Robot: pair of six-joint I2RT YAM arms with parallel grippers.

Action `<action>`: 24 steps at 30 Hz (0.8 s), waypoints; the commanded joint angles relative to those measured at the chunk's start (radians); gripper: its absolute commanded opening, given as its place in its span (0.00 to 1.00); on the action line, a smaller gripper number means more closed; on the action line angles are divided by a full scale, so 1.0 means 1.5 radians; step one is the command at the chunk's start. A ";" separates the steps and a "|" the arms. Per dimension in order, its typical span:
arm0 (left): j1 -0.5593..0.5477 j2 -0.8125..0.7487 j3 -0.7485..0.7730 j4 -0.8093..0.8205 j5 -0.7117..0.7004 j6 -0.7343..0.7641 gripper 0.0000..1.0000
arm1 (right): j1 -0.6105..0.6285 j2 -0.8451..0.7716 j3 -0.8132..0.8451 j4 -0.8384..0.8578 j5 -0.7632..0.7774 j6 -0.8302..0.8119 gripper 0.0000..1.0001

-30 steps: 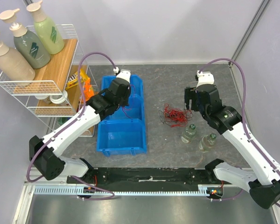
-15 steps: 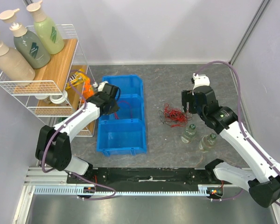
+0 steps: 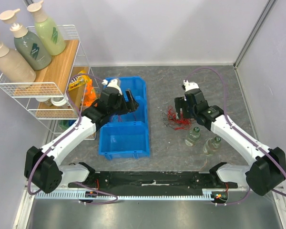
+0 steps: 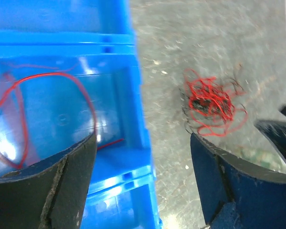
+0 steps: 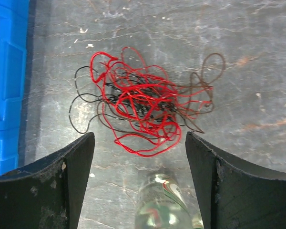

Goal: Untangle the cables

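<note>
The tangle of red and black cables (image 3: 176, 118) lies on the grey table right of the blue bin (image 3: 115, 143). It fills the middle of the right wrist view (image 5: 143, 107) and shows at the right of the left wrist view (image 4: 210, 102). One loose red cable (image 4: 43, 95) lies inside the bin's far compartment. My right gripper (image 3: 183, 112) hangs open just above the tangle's near edge, jaws either side of it (image 5: 138, 137), holding nothing. My left gripper (image 3: 126, 104) is open and empty over the bin's right wall (image 4: 143, 139).
Two small clear bottles (image 3: 193, 136) (image 3: 212, 144) lie just near of the tangle; one shows between my right jaws (image 5: 159, 202). A wire rack (image 3: 47, 88) with pump bottles stands left of the bin. The bin's near compartment (image 3: 126, 138) holds nothing visible.
My right gripper has moved left and now sits over the tangle. My left gripper has lifted and turned right across the bin, away from the red cable lying in it.
</note>
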 commanded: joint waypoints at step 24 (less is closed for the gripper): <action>-0.129 0.582 0.473 0.077 0.233 0.105 0.49 | -0.093 0.154 -0.015 0.120 -0.170 -0.038 0.65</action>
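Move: The red-and-black cable tangle lies about 25 cm to the left hand's right, 2 cm farther out and 16 cm below; that hand is over the blue box, whose middle is some 4 cm left and 2 cm ahead, 15 cm down. From the right hand the tangle is nearly straight below, about 13 cm down and 2 cm ahead; the nearer bottle stands about 7 cm back and 8 cm right. Left hand swings right about 21 cm, descending towards the tangle; right sinks 8 cm, both narrowing their open fingers. ##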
